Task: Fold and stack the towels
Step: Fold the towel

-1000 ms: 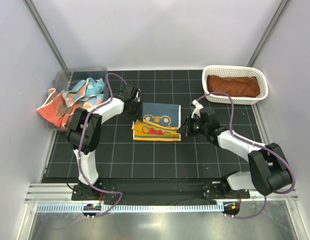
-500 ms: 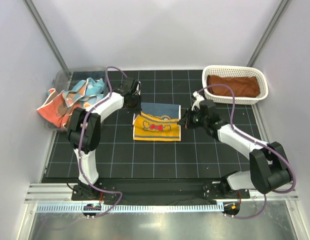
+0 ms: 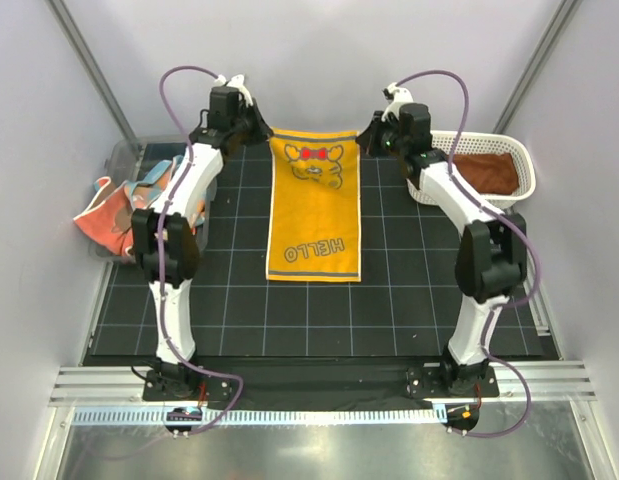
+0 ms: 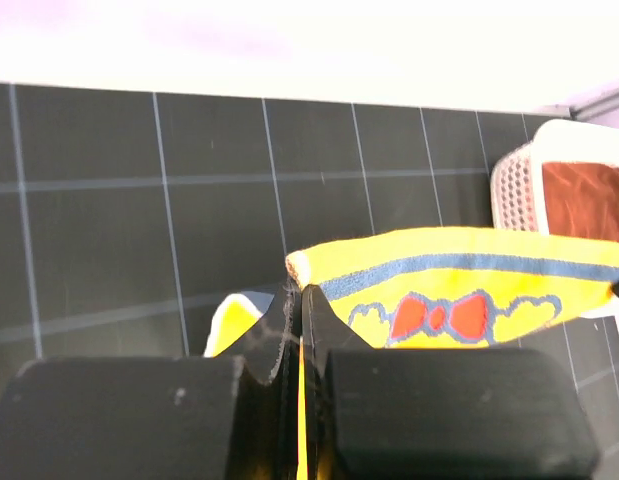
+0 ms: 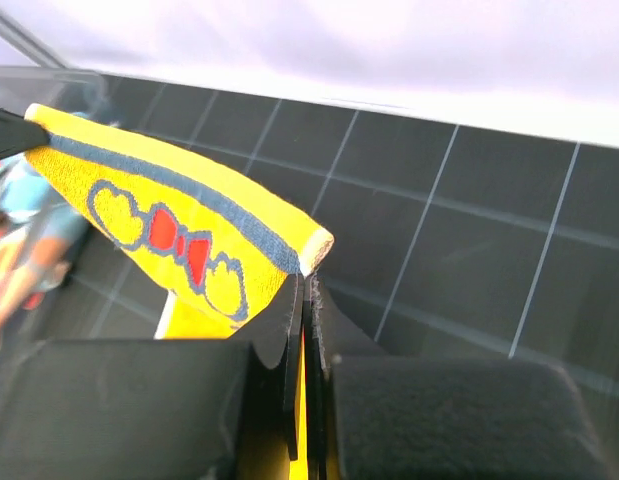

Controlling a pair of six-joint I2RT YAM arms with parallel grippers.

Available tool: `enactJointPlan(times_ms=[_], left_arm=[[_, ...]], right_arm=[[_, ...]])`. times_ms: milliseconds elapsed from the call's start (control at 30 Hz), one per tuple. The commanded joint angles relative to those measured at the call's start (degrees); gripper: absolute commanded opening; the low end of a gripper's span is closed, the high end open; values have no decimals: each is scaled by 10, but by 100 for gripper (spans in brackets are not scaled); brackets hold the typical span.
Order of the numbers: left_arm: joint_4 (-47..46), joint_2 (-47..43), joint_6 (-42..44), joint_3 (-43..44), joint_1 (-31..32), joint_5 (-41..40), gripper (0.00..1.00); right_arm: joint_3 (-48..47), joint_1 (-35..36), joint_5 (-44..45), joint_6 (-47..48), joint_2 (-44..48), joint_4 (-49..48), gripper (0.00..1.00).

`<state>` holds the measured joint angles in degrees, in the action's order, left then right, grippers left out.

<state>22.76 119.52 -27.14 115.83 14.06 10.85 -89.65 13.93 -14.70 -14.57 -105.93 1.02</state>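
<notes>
A yellow towel [image 3: 314, 200] with a blue border, a tiger face and "HELLO" hangs spread out lengthwise, its near end lying on the black mat. My left gripper [image 3: 261, 130] is shut on its far left corner, and my right gripper [image 3: 367, 138] is shut on its far right corner. In the left wrist view the jaws [image 4: 301, 290] pinch the towel's edge [image 4: 469, 290]. The right wrist view shows the same grip [image 5: 307, 280] on the towel [image 5: 179, 215]. A rust-brown towel [image 3: 484, 172] lies in the white basket [image 3: 529, 165]. More towels [image 3: 139, 200], orange and light blue, spill out of the clear bin [image 3: 124, 155].
The white lattice basket [image 4: 514, 185] stands at the back right of the gridded black mat [image 3: 419, 290]. At the back left is the clear bin [image 5: 49, 80], with cloth hanging over its left side. Grey walls close in the left, right and far sides.
The left gripper shut on the towel's corner. Both arms then rose and swung to the far side, unfolding the towel from a small folded shape into a long hanging sheet.
</notes>
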Motion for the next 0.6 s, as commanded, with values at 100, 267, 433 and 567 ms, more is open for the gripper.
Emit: enactJointPlan(times_ms=[100, 267, 433, 567], left_arm=[[-84, 95, -4, 47, -11, 69, 0], [-95, 113, -18, 17, -11, 107, 0], [-117, 62, -13, -84, -11, 100, 0], [-128, 12, -13, -179, -9, 96, 0]], right_arm=[[-105, -12, -18, 68, -103, -28, 1], [-62, -13, -48, 76, -111, -33, 1], [12, -13, -51, 72, -75, -45, 1], [61, -11, -64, 64, -39, -39, 1]])
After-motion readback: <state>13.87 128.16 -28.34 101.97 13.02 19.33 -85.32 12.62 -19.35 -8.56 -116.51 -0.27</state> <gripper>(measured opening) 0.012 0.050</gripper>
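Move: The yellow towel hangs stretched between the two hands, one top corner in each. Its HELLO hem lies on the table some 23 cm below them and about 20 cm back towards the robot, its middle 12 cm to the right of the left hand and 12 cm to the left of the right hand. The white basket is about 32 cm right of the right hand, 8 cm farther out and 20 cm lower; the clear bin is some 35 cm left of the left hand, 4 cm back and 20 cm lower. The yellow towel's far edge, still pinched at both corners and kept stretched, is swung down towards the table by both arms together, about 15 cm. While sinking, the hands first carry it 3 to 4 cm forward, then draw it back by 4 to 5 cm; the fingers stay shut and tip some 10 to 15 degrees farther down. ##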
